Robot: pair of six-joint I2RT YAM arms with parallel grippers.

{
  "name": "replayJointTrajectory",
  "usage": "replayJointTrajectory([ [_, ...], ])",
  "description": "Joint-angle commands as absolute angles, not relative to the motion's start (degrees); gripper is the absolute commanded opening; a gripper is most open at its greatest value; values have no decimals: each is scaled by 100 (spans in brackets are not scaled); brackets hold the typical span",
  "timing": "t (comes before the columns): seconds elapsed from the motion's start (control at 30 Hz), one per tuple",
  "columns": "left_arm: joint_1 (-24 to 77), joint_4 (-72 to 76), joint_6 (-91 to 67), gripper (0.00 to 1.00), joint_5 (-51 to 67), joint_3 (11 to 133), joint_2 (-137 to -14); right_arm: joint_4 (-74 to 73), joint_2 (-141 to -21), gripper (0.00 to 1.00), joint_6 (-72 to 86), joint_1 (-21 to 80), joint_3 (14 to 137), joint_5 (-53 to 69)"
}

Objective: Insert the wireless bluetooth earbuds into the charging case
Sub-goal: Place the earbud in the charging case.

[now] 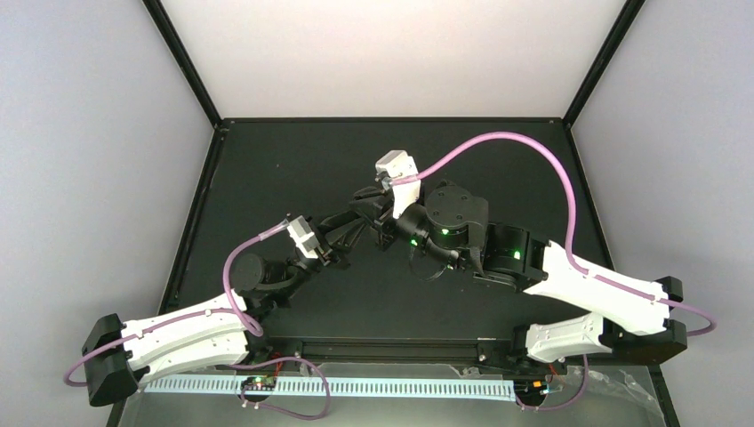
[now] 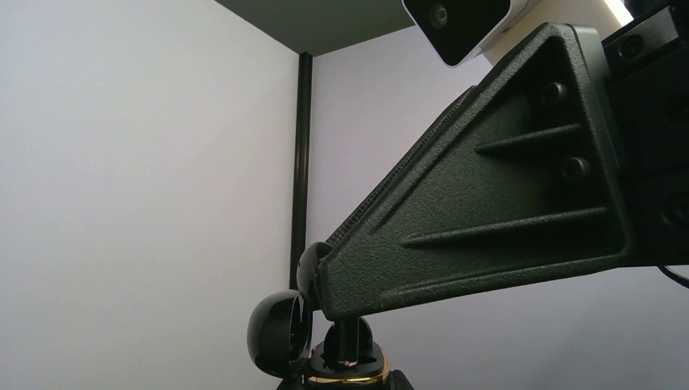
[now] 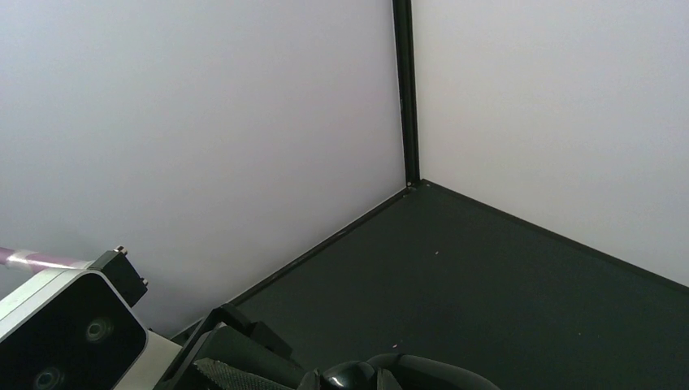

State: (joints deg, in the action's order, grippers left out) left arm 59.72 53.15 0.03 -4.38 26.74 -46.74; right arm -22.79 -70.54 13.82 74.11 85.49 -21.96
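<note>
Both grippers meet above the middle of the mat. My left gripper [image 1: 360, 216] is shut on the charging case [image 2: 349, 370], which here looks glossy black with a gold rim. Its domed lid [image 2: 275, 333] stands open to the left. My right gripper [image 3: 351, 378] is shut on a glossy black earbud [image 3: 349, 375]. In the left wrist view that earbud [image 2: 312, 272] sits at the tip of the right gripper's finger [image 2: 487, 195], just above the case's opening. A dark stem reaches down from it into the case.
The black mat [image 3: 487, 276] is bounded by a black frame with pale walls; its far corner post [image 3: 404, 89] is ahead of the right wrist. The left wrist camera housing [image 3: 69, 341] is close beside the right gripper. Purple cables [image 1: 516, 142] arch over the arms.
</note>
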Motion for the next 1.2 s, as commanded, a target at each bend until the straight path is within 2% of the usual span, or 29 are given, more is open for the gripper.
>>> replayJointTrajectory([
  [0.0,6010,5696,79,2,-369,2752,-4531,-2584,-7112,11,1464,7360,8639,-2294],
  [0.73,6003,5669,88,2,-441,2769,-4570,-2740,-7271,11,1509,7355,8818,-1635],
  [1.17,6003,5592,54,2,-535,2751,-4630,-2845,-7172,36,1560,7357,8968,-1896],
])
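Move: My left hand still holds the open charging case high above the table, practically at its own hand point. My right hand, with the black earbud already in its fingertips, has the case about 2 cm below it and 1 cm to its left, level fore and aft. The raised lid stands some 3 cm forward of the case's middle, at about the case's height. I ease the earbud down and to my left by about 1 cm each way with my right hand, drawing back slightly and turning only a few degrees, to seat it in the case. Then I hold the hand there and spread its fingers to roughly a third open, letting go of the earbud. My left hand keeps its grip and holds the case still. ##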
